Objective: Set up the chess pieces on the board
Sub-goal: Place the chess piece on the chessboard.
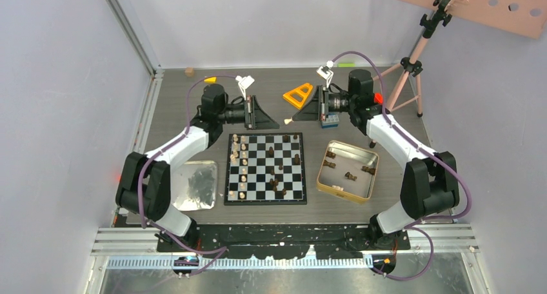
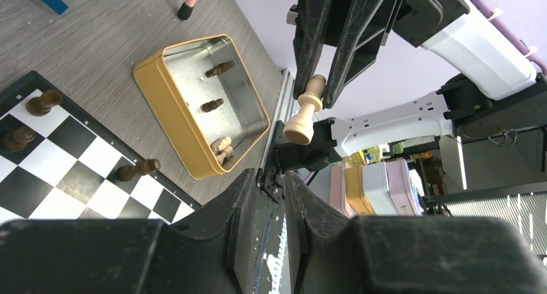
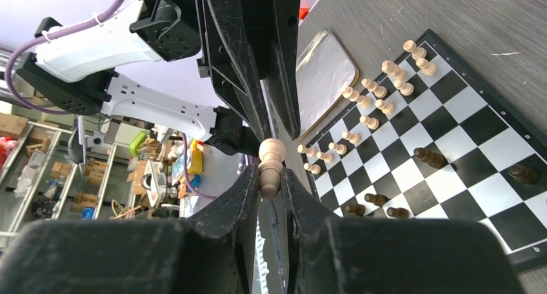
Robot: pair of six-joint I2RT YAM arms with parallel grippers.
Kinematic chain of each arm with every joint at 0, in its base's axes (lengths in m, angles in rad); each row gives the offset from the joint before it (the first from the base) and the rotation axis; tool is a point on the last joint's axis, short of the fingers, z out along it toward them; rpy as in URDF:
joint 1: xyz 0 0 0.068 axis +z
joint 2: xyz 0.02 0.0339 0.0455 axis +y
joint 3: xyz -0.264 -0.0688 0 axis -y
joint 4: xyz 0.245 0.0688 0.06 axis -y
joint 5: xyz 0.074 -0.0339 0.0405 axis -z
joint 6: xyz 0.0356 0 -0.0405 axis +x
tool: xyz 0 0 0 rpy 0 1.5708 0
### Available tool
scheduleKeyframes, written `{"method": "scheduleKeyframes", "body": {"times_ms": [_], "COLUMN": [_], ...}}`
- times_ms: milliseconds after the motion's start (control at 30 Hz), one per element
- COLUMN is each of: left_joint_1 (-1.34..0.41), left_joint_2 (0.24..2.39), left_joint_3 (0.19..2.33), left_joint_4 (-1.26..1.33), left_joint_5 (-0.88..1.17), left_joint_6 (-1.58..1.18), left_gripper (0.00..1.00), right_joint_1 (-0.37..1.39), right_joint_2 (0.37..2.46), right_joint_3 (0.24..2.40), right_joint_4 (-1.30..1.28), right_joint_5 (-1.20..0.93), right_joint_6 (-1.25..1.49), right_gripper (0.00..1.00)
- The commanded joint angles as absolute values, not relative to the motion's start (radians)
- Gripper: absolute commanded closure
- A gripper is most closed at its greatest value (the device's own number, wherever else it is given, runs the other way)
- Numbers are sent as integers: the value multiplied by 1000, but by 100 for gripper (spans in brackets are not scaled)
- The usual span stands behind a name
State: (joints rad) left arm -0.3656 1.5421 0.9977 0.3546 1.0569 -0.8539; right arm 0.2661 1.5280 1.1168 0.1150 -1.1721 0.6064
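Note:
The board (image 1: 266,201) lies at mid-table, with light tan chess pieces (image 1: 238,165) lined up along its left columns and dark ones (image 1: 277,181) scattered over the middle and right. Above the board's far edge the two grippers face each other tip to tip. My right gripper (image 1: 300,117) is shut on one light tan piece (image 3: 271,168), which sticks out toward the left gripper (image 1: 276,122). The left wrist view shows that piece (image 2: 303,117) clear of my left gripper (image 2: 271,173), whose jaws stand slightly parted with nothing between them.
A gold-rimmed tin (image 1: 344,144) right of the board holds a few dark and light pieces. A silver tray (image 1: 193,184) lies left of the board. An orange triangle (image 1: 298,95), a blue brick (image 1: 330,120) and a tripod (image 1: 413,68) stand at the back.

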Motion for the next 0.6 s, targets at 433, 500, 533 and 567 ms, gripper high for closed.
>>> {"method": "scheduleKeyframes", "body": {"times_ms": [433,500,533,567], "left_joint_1": [-119,-46,-12,56], "left_joint_2": [1350,1328,1319,1311], "left_joint_3": [1259,1273,1279,1279], "left_joint_4": [-609,-692,-732,-763], "left_joint_5": [722,673,653,632], "left_joint_6": [-172,-93,-63,-40], "left_gripper": [51,48,46,45], "right_joint_1": [599,668,689,730], "right_joint_2": [1520,1551,1580,1596], "right_joint_3": [1509,1557,1573,1618], "right_joint_4": [-779,-806,-816,-839], "right_joint_5": [-574,-486,-442,-421], "right_joint_6": [-218,-244,-260,-267], "right_gripper": [99,98,98,98]}}
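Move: The right hand holds the light chess piece. The open gap in the light back row lies about 19 cm to its left, 11 cm back and 20 cm below. The light back-row piece at the gap's far end is some 19 cm left and 5 cm back, the pawns beside the gap 15 cm left and 11 cm back, and a lone dark piece 6 cm left and 2 cm back. From the emptied left hand the gap is about 15 cm left and 10 cm back. Back and to the left in about equal parts, some 5 cm each, and sinking slightly, the right hand starts carrying the light piece over the board towards the back-row gap, fingertips dipping some 30 degrees and keeping their hold. The left hand, already clear of the piece, swings off to the left and a little forward, tipping its fingers down, turning counter-clockwise and opening wider. ##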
